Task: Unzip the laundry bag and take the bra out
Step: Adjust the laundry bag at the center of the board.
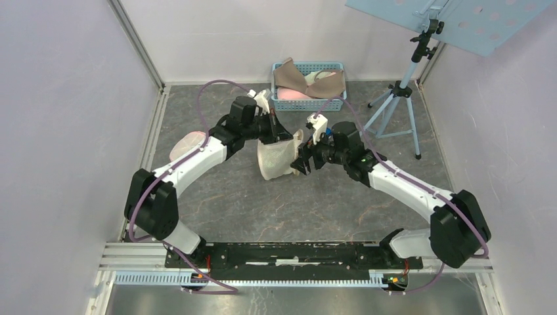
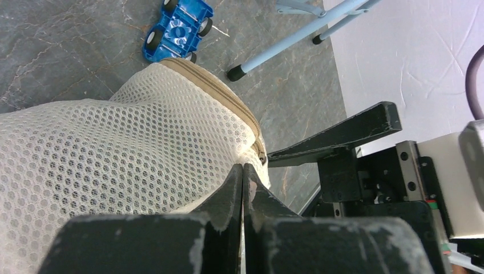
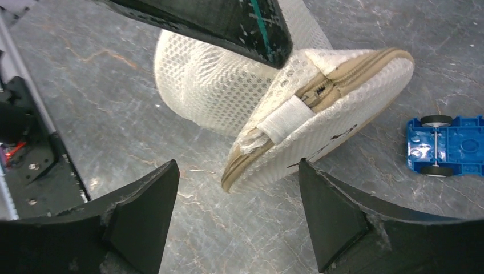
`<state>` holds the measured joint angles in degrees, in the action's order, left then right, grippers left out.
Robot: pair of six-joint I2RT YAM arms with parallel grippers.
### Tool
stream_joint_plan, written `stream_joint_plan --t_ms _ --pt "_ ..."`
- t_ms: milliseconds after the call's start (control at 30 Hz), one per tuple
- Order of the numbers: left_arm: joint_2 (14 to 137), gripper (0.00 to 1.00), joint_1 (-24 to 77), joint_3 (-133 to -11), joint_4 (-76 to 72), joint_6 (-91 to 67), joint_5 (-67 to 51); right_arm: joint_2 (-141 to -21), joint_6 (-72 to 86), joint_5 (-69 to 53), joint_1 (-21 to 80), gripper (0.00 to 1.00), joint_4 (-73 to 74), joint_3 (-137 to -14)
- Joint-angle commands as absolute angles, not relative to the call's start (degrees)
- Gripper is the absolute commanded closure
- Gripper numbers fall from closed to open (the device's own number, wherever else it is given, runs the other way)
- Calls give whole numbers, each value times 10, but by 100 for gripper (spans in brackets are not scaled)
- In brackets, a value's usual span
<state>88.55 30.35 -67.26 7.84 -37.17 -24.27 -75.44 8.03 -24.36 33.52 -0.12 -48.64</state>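
The laundry bag [image 1: 276, 161] is white mesh with a tan zipper [image 3: 337, 80], which is shut. It hangs just above the floor from my left gripper [image 1: 284, 136]. That gripper [image 2: 243, 168] is shut on the mesh near the zipper's end. My right gripper [image 1: 303, 161] is beside the bag on its right. In the right wrist view it [image 3: 237, 171] is open, and the bag's zipper corner and white tab [image 3: 282, 123] lie just beyond the fingertips without touching them. The bra is in the blue basket; the mesh shows nothing inside.
A blue toy car [image 3: 445, 145] lies upside down on the floor beside the bag. A blue basket [image 1: 336, 67] with underwear stands at the back wall. A tripod [image 1: 401, 98] stands at the back right. A pink item [image 1: 187, 143] lies under the left arm.
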Motion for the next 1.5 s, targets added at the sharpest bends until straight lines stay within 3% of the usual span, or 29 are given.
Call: stream_joint_plan --t_ms 0,100,267,400,467,533,600,667,833,1467 --pt "865 98 289 -652 14 -433 -267 -776 60 -154 347 21 -20 -522" --pt "851 98 282 -642 13 -432 -278 -780 48 -144 347 41 -18 -525" --pt "815 98 268 -619 26 -386 -303 -774 -34 -180 347 100 -1 -545" --pt "766 98 260 -591 31 -322 -349 -754 -128 -212 347 100 6 -556" --pt "744 93 254 -593 63 -265 -370 -745 -177 -235 347 100 21 -564" --pt "719 80 242 -594 99 -220 -379 -740 -212 -243 347 100 25 -572" --pt "694 55 230 -597 134 -172 -388 -739 -249 -258 347 100 33 -584" --pt "675 38 217 -611 186 -110 -397 -738 -288 -279 347 100 35 -594" --pt "656 21 205 -659 315 54 -411 -734 -359 -333 348 100 39 -607" --pt "645 22 212 -619 272 190 -532 -654 -490 -344 406 100 11 -506"
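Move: My right hand stands open around the bag's near zip end, about 2 cm ahead, 1 cm left and 2 cm lower. The laundry bag's middle lies some 7 cm to its left, level fore and aft, about 6 cm below. From my left hand, still shut on the rim, that middle is about 6 cm back, 4 cm left and 8 cm down. The blue toy car lies roughly 9 cm ahead and 8 cm right of my right hand, 13 cm lower. My right hand dips forward about 2 cm and pinches the zip rim, then lifts some 9 cm and draws back about 5 cm, rolling roughly 60 degrees counter-clockwise seen from behind. Once it grips, my left hand opens wide, lets go of the rim and travels back, left and up to the bag's left side, rolling about 45 degrees the other way. ##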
